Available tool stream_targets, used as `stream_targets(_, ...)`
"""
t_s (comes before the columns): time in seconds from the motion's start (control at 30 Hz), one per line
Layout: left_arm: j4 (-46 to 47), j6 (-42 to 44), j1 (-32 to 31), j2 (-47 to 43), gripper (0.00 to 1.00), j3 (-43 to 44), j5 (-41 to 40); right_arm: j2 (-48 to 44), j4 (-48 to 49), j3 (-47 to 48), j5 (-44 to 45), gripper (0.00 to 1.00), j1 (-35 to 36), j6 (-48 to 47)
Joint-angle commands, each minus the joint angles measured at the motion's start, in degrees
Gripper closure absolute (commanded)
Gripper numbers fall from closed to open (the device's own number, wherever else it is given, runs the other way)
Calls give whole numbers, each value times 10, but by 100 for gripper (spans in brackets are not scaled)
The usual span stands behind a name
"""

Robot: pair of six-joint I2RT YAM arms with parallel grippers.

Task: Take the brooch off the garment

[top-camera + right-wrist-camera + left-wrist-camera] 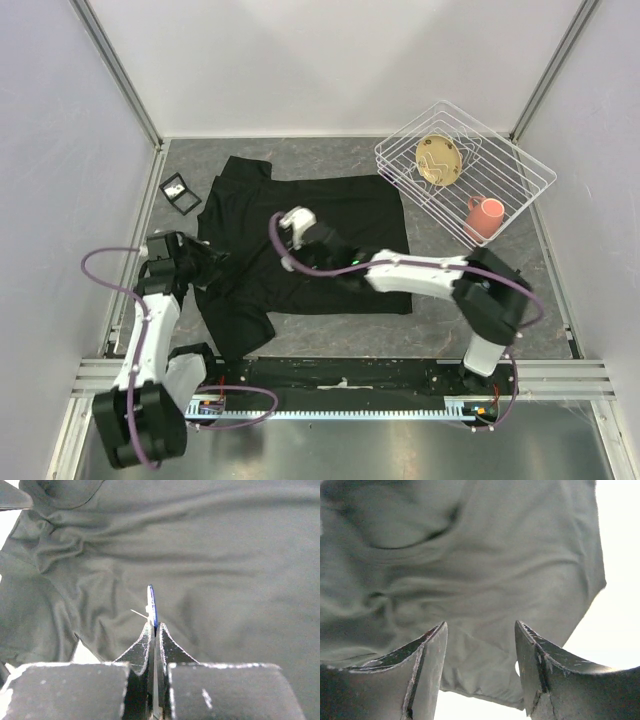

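Observation:
The black garment [340, 215] lies spread flat on the grey table. My right gripper [154, 626] is shut on the brooch [152, 602], a thin blue disc held edge-on with a fine pin sticking out to its left. It hangs just above the garment's wrinkled fabric [225, 555]. From above, the right gripper [305, 255] sits over the shirt's middle; the brooch itself is too small to make out there. My left gripper [205, 262] is at the shirt's left sleeve. Its jaws [480, 625] stand open, with the sleeve fabric [485, 570] behind them and nothing gripped.
A white wire basket [520, 165] stands at the back right, holding a tan round object [440, 160] and a pink cup [485, 215]. A small black-framed box [180, 193] lies left of the shirt's collar. Walls enclose the table on three sides.

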Motion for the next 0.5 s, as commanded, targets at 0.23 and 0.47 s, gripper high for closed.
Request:
stream_targets(0.23, 217, 183, -201, -121, 38, 0, 272, -250, 115, -231, -480, 100, -196, 124)
stream_targets(0.47, 462, 97, -271, -66, 32, -59, 480, -290, 196, -258, -615, 100, -228, 184)
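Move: The brooch is already off the garment, pinched in the shut right fingers, barely a centimetre or two beyond that hand's point. From the left hand the brooch hangs about 17 cm to the right, level ahead and at much the same height. From the right hand, the garment's middle lies roughly 6 cm ahead, 8 cm right and 8 cm below; the near sleeve's cuff lies some 15 cm back, 11 cm left, equally low. Open left hand swings some 17 cm right and up towards the brooch the right lifts rightward, still pinched. ##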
